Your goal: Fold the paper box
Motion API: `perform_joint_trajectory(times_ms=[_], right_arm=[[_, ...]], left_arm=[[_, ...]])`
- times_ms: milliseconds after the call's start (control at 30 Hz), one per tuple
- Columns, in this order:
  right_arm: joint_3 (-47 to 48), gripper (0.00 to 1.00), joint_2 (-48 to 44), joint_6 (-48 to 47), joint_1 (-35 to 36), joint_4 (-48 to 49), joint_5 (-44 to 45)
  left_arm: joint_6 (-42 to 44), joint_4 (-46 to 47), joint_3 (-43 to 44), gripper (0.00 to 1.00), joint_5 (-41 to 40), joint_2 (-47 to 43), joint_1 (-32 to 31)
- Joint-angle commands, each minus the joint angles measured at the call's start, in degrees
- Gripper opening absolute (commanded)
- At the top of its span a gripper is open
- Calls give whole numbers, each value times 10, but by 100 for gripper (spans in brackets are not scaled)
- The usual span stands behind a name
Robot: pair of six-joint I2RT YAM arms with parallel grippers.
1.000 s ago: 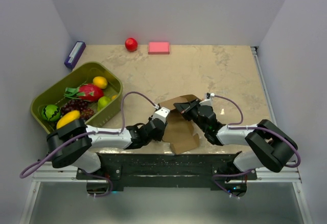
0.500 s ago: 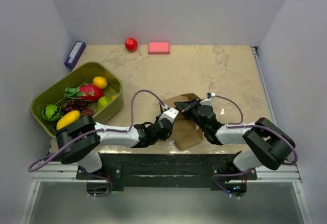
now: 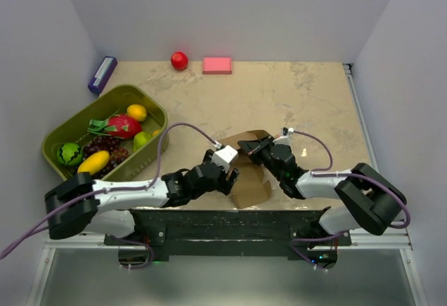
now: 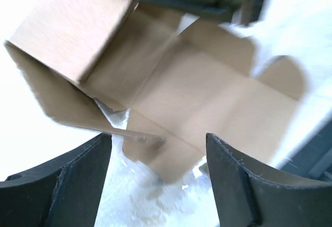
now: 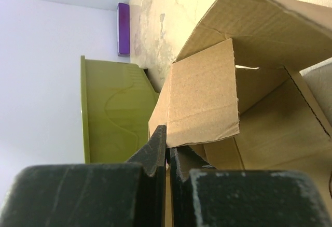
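The paper box (image 3: 250,180) is brown cardboard, part-raised, near the table's front edge between the two arms. In the left wrist view its panels and flaps (image 4: 207,97) spread out in front of my left gripper (image 4: 158,185), which is open and empty just short of a flap's edge. In the top view the left gripper (image 3: 230,173) sits at the box's left side. My right gripper (image 3: 253,151) is shut on the edge of a cardboard wall (image 5: 205,100), its fingers (image 5: 155,149) pinched on it from the box's upper right.
A green basket (image 3: 157,114) of fruit stands at the left; it also shows in the right wrist view (image 5: 111,113). A purple box (image 3: 102,74), a red ball (image 3: 179,60) and a pink block (image 3: 217,65) lie along the far edge.
My left arm has swung and its gripper shifted slightly right, closer to the box's left side. The box's lower flap has moved a little. The right gripper holds as before.
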Motion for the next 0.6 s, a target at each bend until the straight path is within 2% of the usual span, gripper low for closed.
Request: perform_joint_trajectory(times_ms=[0, 67, 200, 300, 500, 567], right_arm=[[-10, 0, -15, -15, 3, -39, 13], [-9, 0, -17, -15, 3, -41, 12], [-9, 0, -18, -17, 3, -41, 11], [-7, 0, -17, -18, 3, -41, 10], [-5, 0, -13, -18, 3, -38, 5], [-6, 0, -13, -18, 3, -38, 5]], left_arm=[[28, 16, -27, 79, 70, -99, 22], [28, -8, -42, 79, 98, -129, 42], [30, -22, -76, 78, 134, -205, 127], [36, -19, -94, 77, 146, -228, 153], [48, 41, -123, 73, 158, -179, 168], [58, 103, -150, 72, 163, -171, 168]])
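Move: The left hand is open and empty, its pads close to the box's near-left corner flap, which lies about 3 cm ahead, 1 cm left and 3 cm below. The left side wall is some 4 cm ahead, 3 cm left; the folded lid about 10 cm ahead, 4 cm right and slightly higher; the flat front panel 6 cm back, 7 cm right, near the table. From the right hand, that corner flap lies about 6 cm back, 6 cm left and 7 cm lower. Keeping the lid pinched, the right hand holds still while the left draws away from the corner flap, fingers staying wide open. The left hand first rises about 5 cm, then swings some 7 cm left and slightly forward to the outside of the left wall, rolling its left side down about 10 degrees, and finally sinks 3 cm. ##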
